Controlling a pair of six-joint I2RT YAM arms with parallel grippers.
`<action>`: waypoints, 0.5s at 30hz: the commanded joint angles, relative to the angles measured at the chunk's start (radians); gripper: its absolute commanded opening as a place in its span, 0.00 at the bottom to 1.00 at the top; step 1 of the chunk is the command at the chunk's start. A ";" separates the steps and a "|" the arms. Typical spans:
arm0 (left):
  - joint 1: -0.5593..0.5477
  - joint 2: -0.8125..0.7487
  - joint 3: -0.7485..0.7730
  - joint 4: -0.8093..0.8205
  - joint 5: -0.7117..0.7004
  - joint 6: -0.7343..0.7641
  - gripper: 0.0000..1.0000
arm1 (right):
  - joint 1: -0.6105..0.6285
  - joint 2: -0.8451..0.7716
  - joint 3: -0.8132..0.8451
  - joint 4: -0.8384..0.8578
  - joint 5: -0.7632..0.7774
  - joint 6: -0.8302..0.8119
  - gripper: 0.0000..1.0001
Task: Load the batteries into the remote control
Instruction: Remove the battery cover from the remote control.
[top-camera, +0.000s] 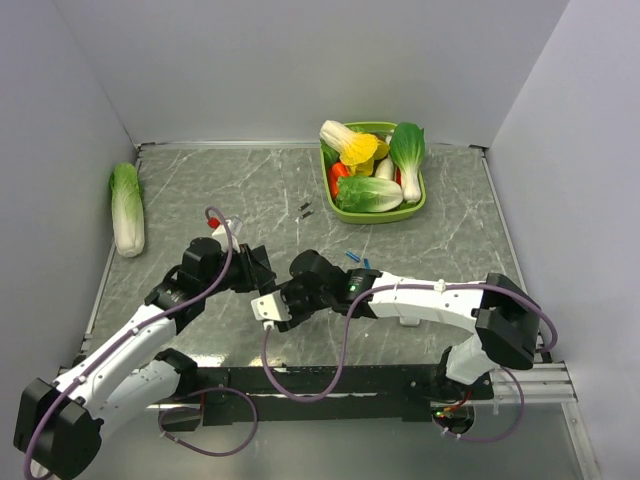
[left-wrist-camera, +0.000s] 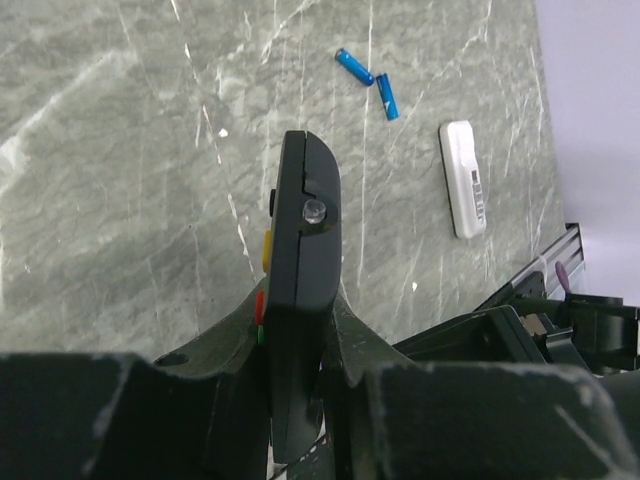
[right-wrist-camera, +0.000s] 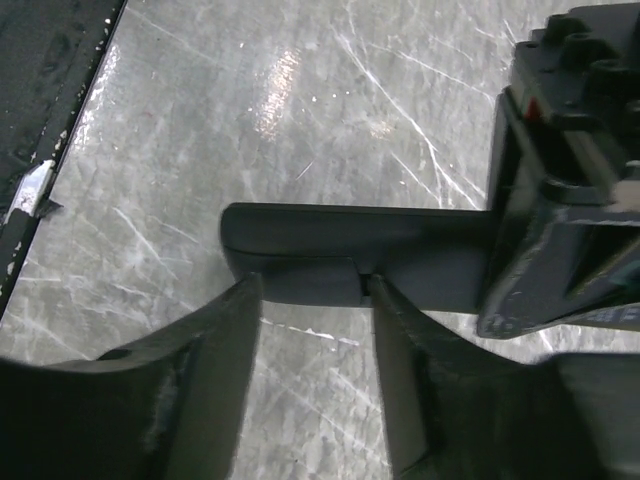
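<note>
The black remote control (left-wrist-camera: 300, 250) is held on its edge above the table, with my left gripper (left-wrist-camera: 300, 335) shut on its lower part. In the right wrist view the same remote control (right-wrist-camera: 350, 240) lies across the frame. My right gripper (right-wrist-camera: 312, 285) stands open at its long edge. One fingertip is at the end of a raised panel section and the other is at the notch beside it. Both bright-blue batteries (left-wrist-camera: 355, 66) (left-wrist-camera: 386, 96) lie loose on the table beyond the remote, close together, and they also show from above (top-camera: 357, 258).
A white remote (left-wrist-camera: 463, 180) lies on the table right of the batteries. A green basket (top-camera: 375, 213) of vegetables sits at the back, with two tiny dark bits (top-camera: 305, 210) left of it. A napa cabbage (top-camera: 127, 208) lies by the left wall.
</note>
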 joint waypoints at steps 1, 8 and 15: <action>-0.007 -0.063 0.059 0.221 0.056 -0.055 0.01 | 0.013 0.062 -0.002 -0.189 -0.114 0.008 0.47; -0.004 -0.071 0.061 0.185 -0.025 -0.009 0.01 | 0.016 0.053 0.001 -0.218 -0.145 0.008 0.36; -0.006 -0.086 0.061 0.162 -0.104 0.048 0.01 | 0.016 0.042 0.009 -0.258 -0.174 0.008 0.25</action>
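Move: The right hand is just off the black remote's battery cover, whose middle lies about 1 cm back, 1 cm left and 1 cm below its fingertips. The left gripper, clamping the remote, is some 6 cm ahead and 3 cm left of the right hand. The blue batteries lie on the table, roughly 8 cm ahead and 19 cm right of the right hand. From the left hand, the cover is about 7 cm back, 3 cm right and slightly lower. At the inner seam of the battery cover, the right fingertips draw together from about half open to roughly a quarter, seeming to touch the cover, while that hand all but stays in place. The left hand keeps its grip on the remote and eases it back about 1 cm and down a little. ##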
